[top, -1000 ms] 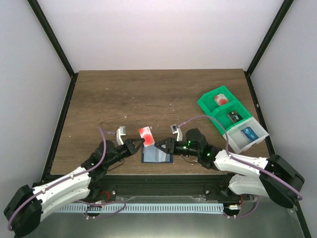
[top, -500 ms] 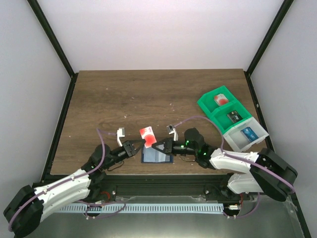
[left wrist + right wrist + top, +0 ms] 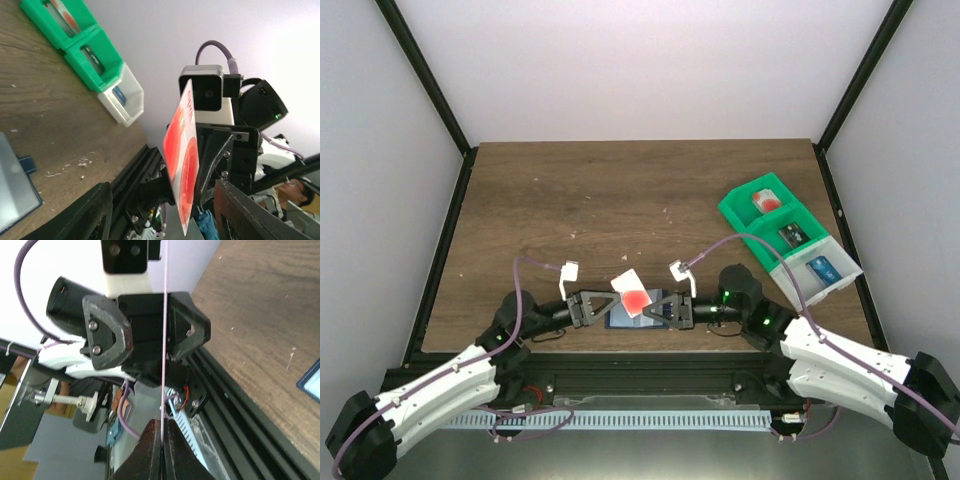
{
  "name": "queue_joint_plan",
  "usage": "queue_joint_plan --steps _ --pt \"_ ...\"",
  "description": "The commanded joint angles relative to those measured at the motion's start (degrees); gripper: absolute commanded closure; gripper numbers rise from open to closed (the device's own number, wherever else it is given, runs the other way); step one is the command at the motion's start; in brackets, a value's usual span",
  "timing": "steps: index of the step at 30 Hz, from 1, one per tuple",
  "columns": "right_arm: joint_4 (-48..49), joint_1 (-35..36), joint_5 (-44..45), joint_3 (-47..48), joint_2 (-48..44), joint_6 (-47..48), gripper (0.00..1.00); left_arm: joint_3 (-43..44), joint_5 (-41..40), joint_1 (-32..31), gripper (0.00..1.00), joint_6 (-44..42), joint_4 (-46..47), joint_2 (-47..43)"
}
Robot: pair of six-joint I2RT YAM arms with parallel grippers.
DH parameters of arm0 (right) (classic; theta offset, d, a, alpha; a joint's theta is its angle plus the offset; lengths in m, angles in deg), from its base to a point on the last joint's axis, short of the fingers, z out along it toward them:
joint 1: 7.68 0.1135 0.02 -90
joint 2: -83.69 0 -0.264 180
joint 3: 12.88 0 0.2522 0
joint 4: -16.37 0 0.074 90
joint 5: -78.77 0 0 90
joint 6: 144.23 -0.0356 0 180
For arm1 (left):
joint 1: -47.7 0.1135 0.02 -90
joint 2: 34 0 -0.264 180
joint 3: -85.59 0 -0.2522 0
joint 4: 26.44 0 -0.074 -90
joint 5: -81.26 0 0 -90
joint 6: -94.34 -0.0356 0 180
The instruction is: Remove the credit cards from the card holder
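A red-pink credit card [image 3: 633, 297] hangs tilted in the air, pinched at its edge by my right gripper [image 3: 653, 308]. In the right wrist view the card [image 3: 163, 340] shows edge-on as a thin line, and the right gripper [image 3: 162, 427] is shut on it. My left gripper [image 3: 587, 308] faces it from the left. Its jaws stand open on either side of the card [image 3: 182, 155] without touching it. The navy card holder [image 3: 625, 322] lies open on the table below, largely hidden by the card and grippers. One paler panel of the holder [image 3: 12, 185] shows in the left wrist view.
Two green bins [image 3: 760, 205] and a white bin [image 3: 817, 272] sit in a row at the right, each with a card in it: red, dark, blue. The table's near edge and a black rail [image 3: 240, 405] lie right under both grippers.
The left gripper has let go of the red card, opened and risen. The right gripper has closed on the card, which now sits higher, further right and tilted.
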Motion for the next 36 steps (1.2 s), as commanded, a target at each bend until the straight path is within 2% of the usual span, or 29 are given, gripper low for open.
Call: queue_joint_plan --steps 1,4,6,7,10,11,13,15,16,20,24,32,36 --pt "-7.2 0.2 -6.9 0.2 -2.8 4.0 0.99 -0.4 5.5 0.0 0.43 0.0 1.0 -1.5" --pt "-7.3 0.2 -10.0 -0.1 -3.7 4.4 1.00 -0.2 6.3 0.0 0.45 0.2 0.5 -2.0" --pt "-8.8 0.2 -11.3 0.2 -3.7 5.3 1.00 -0.1 6.1 0.0 0.51 0.5 0.0 -2.6" --pt "-9.9 0.2 -11.5 0.5 -3.7 5.9 1.00 -0.3 6.1 0.0 0.59 0.8 0.6 -2.9" --pt "-11.4 0.2 -10.6 0.7 -4.6 6.3 1.00 -0.6 6.7 0.0 0.94 1.6 1.7 -2.9" --pt "-10.9 0.2 -10.1 0.5 -4.9 5.5 0.99 -0.5 6.7 0.0 1.00 1.6 1.6 -2.7" --pt "-8.9 0.2 -8.8 -0.1 -5.7 3.3 0.99 -0.8 5.9 -0.1 1.00 2.6 1.8 -2.3" --pt "-6.9 0.2 -5.6 -1.0 -6.6 -0.5 0.82 -1.6 4.4 -0.1 1.00 4.2 3.6 -2.1" --pt "-5.1 0.2 -4.0 -2.2 -7.1 -3.1 0.77 -1.8 3.2 0.0 1.00 4.8 4.1 -2.0" --pt "7.4 0.2 -0.5 -8.2 -7.9 -13.3 0.75 -1.2 -1.2 0.0 1.00 6.0 5.3 -0.9" --pt "13.6 0.2 4.1 -10.6 -7.2 -19.1 0.76 -0.1 -5.5 0.0 1.00 5.9 7.3 0.8" --pt "17.3 0.2 14.3 -10.9 -6.2 -25.7 0.76 0.3 -7.6 -0.1 1.00 7.8 14.4 7.0" --pt "17.9 0.2 15.6 -8.0 -3.0 -23.6 0.77 0.9 -5.9 -0.1 1.00 8.7 17.5 10.7"
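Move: The card, already pinched in the right fingers and sticking out forward, has its middle about 4 cm right and 2 cm ahead of the open left hand, and 5 cm ahead and 3 cm left of the right hand. The left fingers are some 7 cm left and 3 cm ahead of the right hand. The card holder lies about 7 cm below the left hand, 5 cm right and 1 cm ahead. Left fingers pinch the card, right ones release, and after drifting back both hands move about 5 cm forward. ##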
